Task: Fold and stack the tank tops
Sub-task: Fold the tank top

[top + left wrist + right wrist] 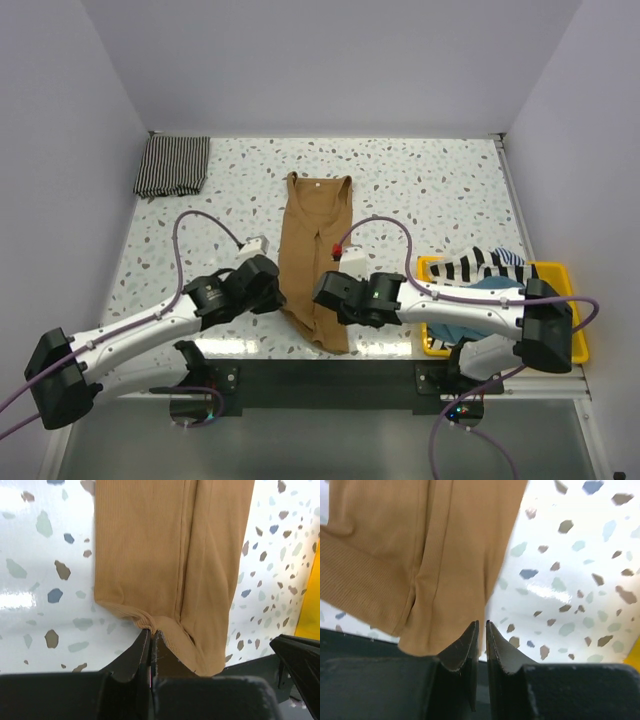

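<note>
The plain tan-brown tank top [315, 250] lies lengthwise in the middle of the table, folded into a narrow strip with its straps at the far end. My left gripper [277, 291] is at the near hem. In the left wrist view it [151, 631] is shut on a pinched fold of the hem of the tan top [165, 555]. My right gripper [324, 293] sits at the hem's right corner. Its jaws [481, 624] stand a narrow gap apart with nothing between them, the tan cloth [420, 555] just to their left. A thin-striped tank top [172, 166] lies folded at the far left corner.
A yellow bin [578, 340] at the near right holds a broad-striped top [485, 266] and teal cloth [495, 285]; my right arm reaches across it. The dark front edge of the table [320, 375] runs just below the hem. White walls close the table's left, back and right.
</note>
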You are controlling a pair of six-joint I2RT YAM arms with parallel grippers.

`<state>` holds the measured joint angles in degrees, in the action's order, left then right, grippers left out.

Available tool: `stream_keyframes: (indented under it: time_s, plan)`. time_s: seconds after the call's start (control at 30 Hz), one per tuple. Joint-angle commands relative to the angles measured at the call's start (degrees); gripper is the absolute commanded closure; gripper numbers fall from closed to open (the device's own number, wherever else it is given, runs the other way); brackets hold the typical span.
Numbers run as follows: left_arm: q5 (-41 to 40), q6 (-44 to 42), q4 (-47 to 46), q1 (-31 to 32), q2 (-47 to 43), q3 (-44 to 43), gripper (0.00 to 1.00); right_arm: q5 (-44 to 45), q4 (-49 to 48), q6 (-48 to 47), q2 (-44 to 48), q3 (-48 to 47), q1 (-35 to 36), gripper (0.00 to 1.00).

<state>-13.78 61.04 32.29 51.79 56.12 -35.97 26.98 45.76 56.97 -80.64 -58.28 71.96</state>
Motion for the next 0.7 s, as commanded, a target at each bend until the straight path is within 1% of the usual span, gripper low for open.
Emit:
stream_keyframes:
  time_s: [0.0, 0.13, 0.23, 0.27, 0.3, 0.33, 0.4, 0.43, 0.5, 0.57, 0.67]
  plan:
    - [-3.44, -3.02, -2.49, -1.77, 1.36, -4.55, 1.0, 3.51, -1.37, -2.74, -0.3, -2.8, -3.14, 0.85]
    - [-3.27, -5.13, -3.64, -5.02, 2.85, -6.4, 1.0, 3.6, -1.63, -4.85, -1.01, -5.0, -4.9, 0.85]
    - [-2.48, -5.58, -4.08, -5.56, 3.12, -5.88, 1.0, 1.76, -3.92, -5.64, -0.14, -3.07, -4.73, 0.81]
    - [-2.04, -5.58, -4.43, -5.47, 3.21, -5.26, 1.0, 1.06, -4.44, -5.38, 0.22, -1.06, -4.73, 0.8]
    - [-0.91, -5.23, -5.22, -5.47, 2.95, -4.56, 1.0, -0.42, -5.93, -5.2, 0.57, 0.09, -4.55, 0.79]
    - [-0.2, -4.96, -5.66, -5.47, 2.86, -2.64, 1.0, -1.31, -6.73, -4.33, 1.44, 1.23, -3.94, 0.74]
    - [1.81, -4.0, -6.89, -5.38, 1.98, -0.52, 1.0, -2.37, -8.13, -3.01, 1.89, 4.22, -2.89, 0.71]
    - [2.44, -3.56, -7.33, -5.21, 1.72, 1.93, 1.0, -2.9, -8.4, -1.61, 1.63, 4.84, -1.32, 0.68]
    - [3.14, -2.51, -7.68, -5.12, 0.4, 4.14, 1.0, -3.25, -8.84, -0.11, 0.84, 5.81, 0.1, 0.65]
    - [3.06, -2.41, -7.07, -5.03, -0.57, 6.52, 1.0, -3.78, -9.45, 1.65, -0.04, 6.68, 1.95, 0.63]
    - [2.62, -1.97, -4.61, -4.86, -3.02, 8.63, 1.0, -5.18, -11.56, 3.41, -0.22, 8.61, 3.36, 0.57]
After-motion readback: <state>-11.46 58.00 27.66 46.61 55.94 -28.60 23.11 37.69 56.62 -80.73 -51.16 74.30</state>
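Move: Some 6 cm back towards the base from the right hand, about in line sideways and 8 cm below, lies the free lower-right corner of the brown tank top; the tank top's middle is 14 cm ahead, 6 cm left. The left hand already holds the lifted lower-left hem, its laying spot roughly 3 cm back, 3 cm left and 8 cm below. From the left hand, the striped folded tank top is 33 cm ahead, 24 cm left. Swinging forward and slightly up together for about 3 cm, both hands then reverse, coming back and down. The left keeps its pinch on the hem, sinking some 6 cm from its peak and drifting left; the right, empty, drops about 4 cm from its peak while drawing back 5–6 cm towards the free hem corner, its fingers opening well apart. ##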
